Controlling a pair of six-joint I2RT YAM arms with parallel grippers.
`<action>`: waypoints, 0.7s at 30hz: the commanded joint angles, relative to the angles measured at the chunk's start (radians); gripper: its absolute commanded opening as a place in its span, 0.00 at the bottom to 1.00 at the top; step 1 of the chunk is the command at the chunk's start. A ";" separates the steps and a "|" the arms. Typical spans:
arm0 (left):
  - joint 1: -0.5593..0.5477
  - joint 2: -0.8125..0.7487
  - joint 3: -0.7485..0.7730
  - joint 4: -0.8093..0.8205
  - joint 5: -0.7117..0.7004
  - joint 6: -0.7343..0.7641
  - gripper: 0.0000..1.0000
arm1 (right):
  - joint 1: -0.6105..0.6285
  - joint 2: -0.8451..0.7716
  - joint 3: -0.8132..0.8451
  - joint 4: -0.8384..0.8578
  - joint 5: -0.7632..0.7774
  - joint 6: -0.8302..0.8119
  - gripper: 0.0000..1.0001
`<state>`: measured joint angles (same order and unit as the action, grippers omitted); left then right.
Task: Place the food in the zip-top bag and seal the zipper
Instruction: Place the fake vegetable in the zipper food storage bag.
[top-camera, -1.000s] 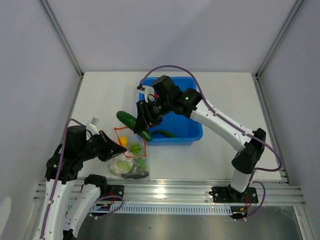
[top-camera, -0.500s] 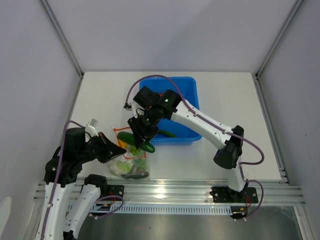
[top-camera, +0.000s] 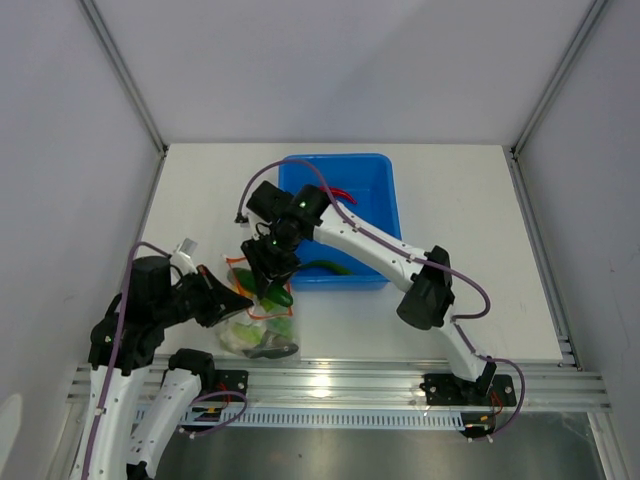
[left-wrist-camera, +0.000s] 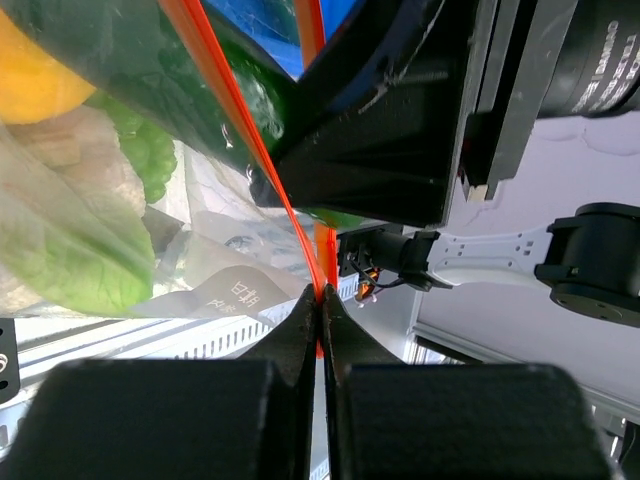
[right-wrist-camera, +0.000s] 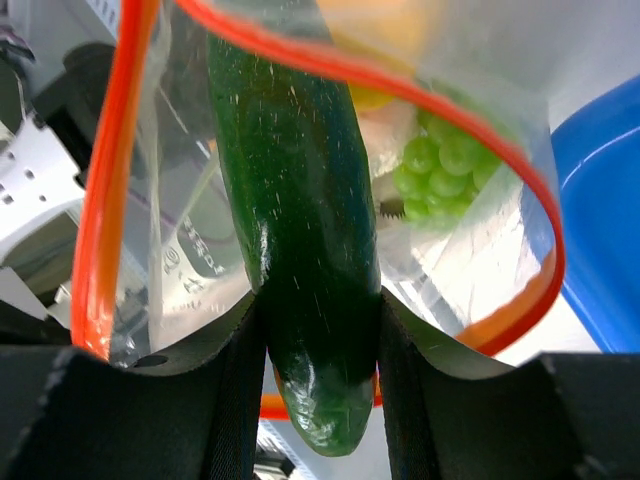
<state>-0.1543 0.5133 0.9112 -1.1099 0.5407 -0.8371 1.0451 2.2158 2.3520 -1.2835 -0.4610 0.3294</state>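
The clear zip-top bag (top-camera: 255, 335) lies at the near left of the table, its mouth held open. My left gripper (left-wrist-camera: 320, 296) is shut on the orange-red zipper (left-wrist-camera: 228, 105) at one corner of the mouth. My right gripper (right-wrist-camera: 320, 300) is shut on a dark green cucumber (right-wrist-camera: 300, 220), whose far end reaches down through the zipper loop (right-wrist-camera: 108, 200) into the bag. Green grapes (right-wrist-camera: 440, 160), a yellow piece (left-wrist-camera: 30, 85) and a leafy green piece (left-wrist-camera: 70, 255) lie inside. In the top view the right gripper (top-camera: 268, 272) hovers right over the bag mouth.
The blue bin (top-camera: 375, 180) stands just behind the bag, with a red chili (top-camera: 340, 192) and a long green pepper (top-camera: 325, 267) in it. The right arm stretches across the bin's front edge. An aluminium rail (top-camera: 340, 380) runs along the near table edge.
The right gripper has carried the cucumber from above the bin's left edge down and toward the near left, into the bag mouth. The left gripper has kept its hold on the zipper.
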 joint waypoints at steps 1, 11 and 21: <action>0.007 -0.013 -0.003 0.012 0.039 0.015 0.01 | -0.010 -0.005 0.067 0.081 -0.025 0.063 0.14; 0.007 -0.056 -0.029 0.016 0.035 -0.010 0.00 | -0.022 -0.024 0.050 0.156 -0.071 0.112 0.71; 0.007 -0.048 -0.021 0.009 0.033 -0.003 0.01 | -0.037 -0.145 -0.054 0.112 0.042 0.051 0.85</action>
<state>-0.1543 0.4644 0.8810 -1.1099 0.5533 -0.8383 1.0203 2.1750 2.3165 -1.1568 -0.4732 0.4080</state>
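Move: My right hand, already gripping the cucumber near its upper end, is in the zip-top bag's mouth: the mouth's middle is straight ahead by 0 cm, about 1 cm left and level. The bag's filled body sits some 5 cm back, 3 cm left and 11 cm below; the green chili in the tray is about 12 cm forward, 11 cm right and 17 cm down. From my left hand, the mouth's middle is roughly 3 cm forward, 3 cm right and 2 cm lower. I ease my right hand about 2 cm left while lifting it about 2 cm and taking it a little forward, then open its fingers wide and let go of the cucumber over the bag, drifting back right about 1 cm at the end. My left hand keeps the orange zipper rim pinched shut between its fingertips, staying nearly in place. ##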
